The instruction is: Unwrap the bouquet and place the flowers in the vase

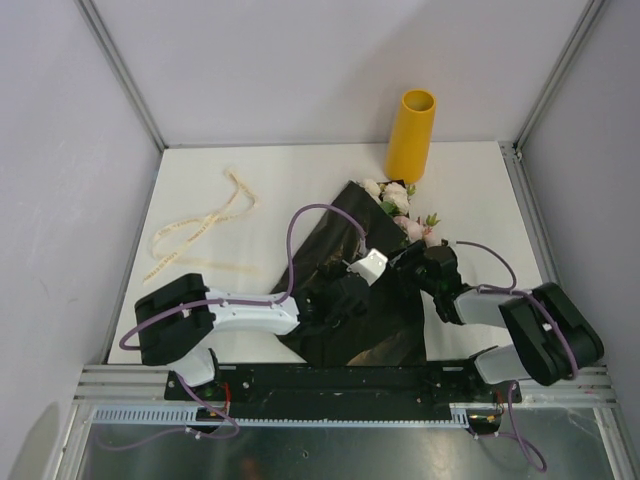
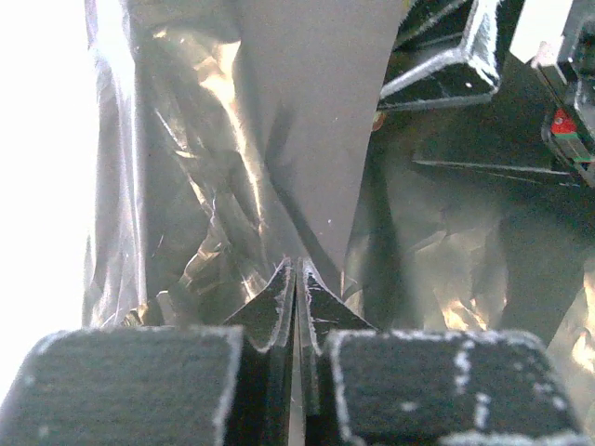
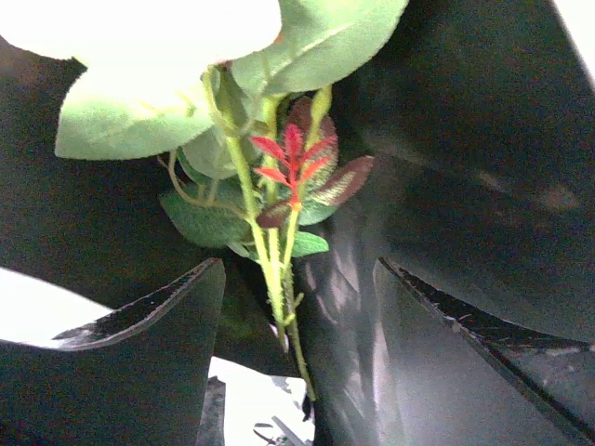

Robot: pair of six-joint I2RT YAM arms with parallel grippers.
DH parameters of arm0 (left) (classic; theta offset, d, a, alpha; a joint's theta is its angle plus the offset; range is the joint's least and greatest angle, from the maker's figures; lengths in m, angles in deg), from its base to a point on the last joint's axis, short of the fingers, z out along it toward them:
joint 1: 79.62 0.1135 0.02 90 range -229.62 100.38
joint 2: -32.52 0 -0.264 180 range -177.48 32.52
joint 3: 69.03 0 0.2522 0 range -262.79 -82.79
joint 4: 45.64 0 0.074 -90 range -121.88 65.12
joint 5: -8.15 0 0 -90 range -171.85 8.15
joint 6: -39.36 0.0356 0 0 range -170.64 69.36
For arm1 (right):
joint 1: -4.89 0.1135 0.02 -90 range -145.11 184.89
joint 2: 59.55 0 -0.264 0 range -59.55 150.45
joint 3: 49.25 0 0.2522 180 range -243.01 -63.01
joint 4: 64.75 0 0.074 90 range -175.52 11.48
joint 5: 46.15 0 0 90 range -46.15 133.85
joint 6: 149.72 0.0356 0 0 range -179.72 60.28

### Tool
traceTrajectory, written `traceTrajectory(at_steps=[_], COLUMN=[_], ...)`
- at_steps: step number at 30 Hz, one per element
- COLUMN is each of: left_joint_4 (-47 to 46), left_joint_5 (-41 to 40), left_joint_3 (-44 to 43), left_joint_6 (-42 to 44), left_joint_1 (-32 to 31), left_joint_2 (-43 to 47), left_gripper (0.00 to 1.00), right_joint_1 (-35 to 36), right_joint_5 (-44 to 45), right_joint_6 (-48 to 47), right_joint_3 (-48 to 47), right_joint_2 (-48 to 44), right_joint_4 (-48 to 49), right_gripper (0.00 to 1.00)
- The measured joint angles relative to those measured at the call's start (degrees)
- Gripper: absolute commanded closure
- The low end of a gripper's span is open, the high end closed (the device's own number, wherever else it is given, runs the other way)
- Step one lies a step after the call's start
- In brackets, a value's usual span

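The bouquet lies untied, its glossy black wrapping sheet [image 1: 372, 310] spread on the table in front of the arms. The flowers [image 1: 398, 198], pink and cream roses, rest on the sheet's far corner, heads toward the mustard-yellow vase [image 1: 411, 135]. My left gripper [image 1: 338, 290] is over the sheet's middle. In its wrist view it [image 2: 297, 266] is shut, pinching a fold of the wrapping sheet [image 2: 279, 139]. My right gripper [image 1: 405, 258] is at the stems. It [image 3: 299, 269] stands open with the thin green stems [image 3: 277, 279] and leaves [image 3: 112, 121] between its fingers, untouched.
The cream ribbon [image 1: 200, 235] lies loose on the white table [image 1: 300, 170] at the left, apart from the sheet. The vase stands upright at the back edge, right of centre. Grey walls close in on the table on three sides.
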Motion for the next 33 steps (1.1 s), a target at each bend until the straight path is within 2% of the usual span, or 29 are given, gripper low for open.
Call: traceTrajectory(at_steps=[3,6,9,17,25,33], left_joint_4=[0.07,0.2,0.42,0.79,-0.83,-4.13], left_joint_5=[0.07,0.11,0.2,0.5,3.13,5.18], left_joint_3=[0.79,2.1,3.04,4.79,6.45,6.32], left_joint_6=[-0.52,-1.49,-2.05,-2.93,-2.36,0.46], left_joint_1=[0.04,0.04,0.07,0.09,0.09,0.44], left_joint_2=[0.0,0.02,0.04,2.43,4.33,1.2], left_gripper=[0.8,0.66,0.58,0.45,0.35,0.32], right_joint_1=[0.09,0.09,0.07,-0.42,-1.84,-3.43], right_joint_5=[-0.96,-1.57,-2.12,-3.15,-4.11,-5.33], right_joint_6=[1.42,2.19,2.58,3.58,4.22,3.76], right_joint_3=[-0.76,-0.85,-1.09,-2.6,-3.28,-4.13], right_joint_2=[3.63,5.66,6.71,9.27,10.58,11.72], right_joint_4=[4.02,6.69,8.11,10.99,12.13,11.58], right_gripper=[0.31,0.32,0.35,0.52,0.52,0.56])
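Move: The flower stems lie about 4 cm ahead of the right hand, 1 cm left and 2 cm below. The pink roses are 5 cm ahead and 4 cm right, the white roses 13 cm straight ahead, and the yellow vase 20 cm ahead and 3 cm right. From the left hand the stems are some 4 cm ahead, 7 cm right and 6 cm down; a black wrapper fold lies 4 cm below it, 1 cm left. Forward by some 4 cm, almost level, the right hand advances on the stems below the pink roses, rolled so its fingers straddle them, and narrows its opening by about a third without shutting. Meanwhile the left hand, fingers spreading from shut to well open, dips down and left about 3 cm over the wrapper, rises slightly, swings back right and sinks again. ##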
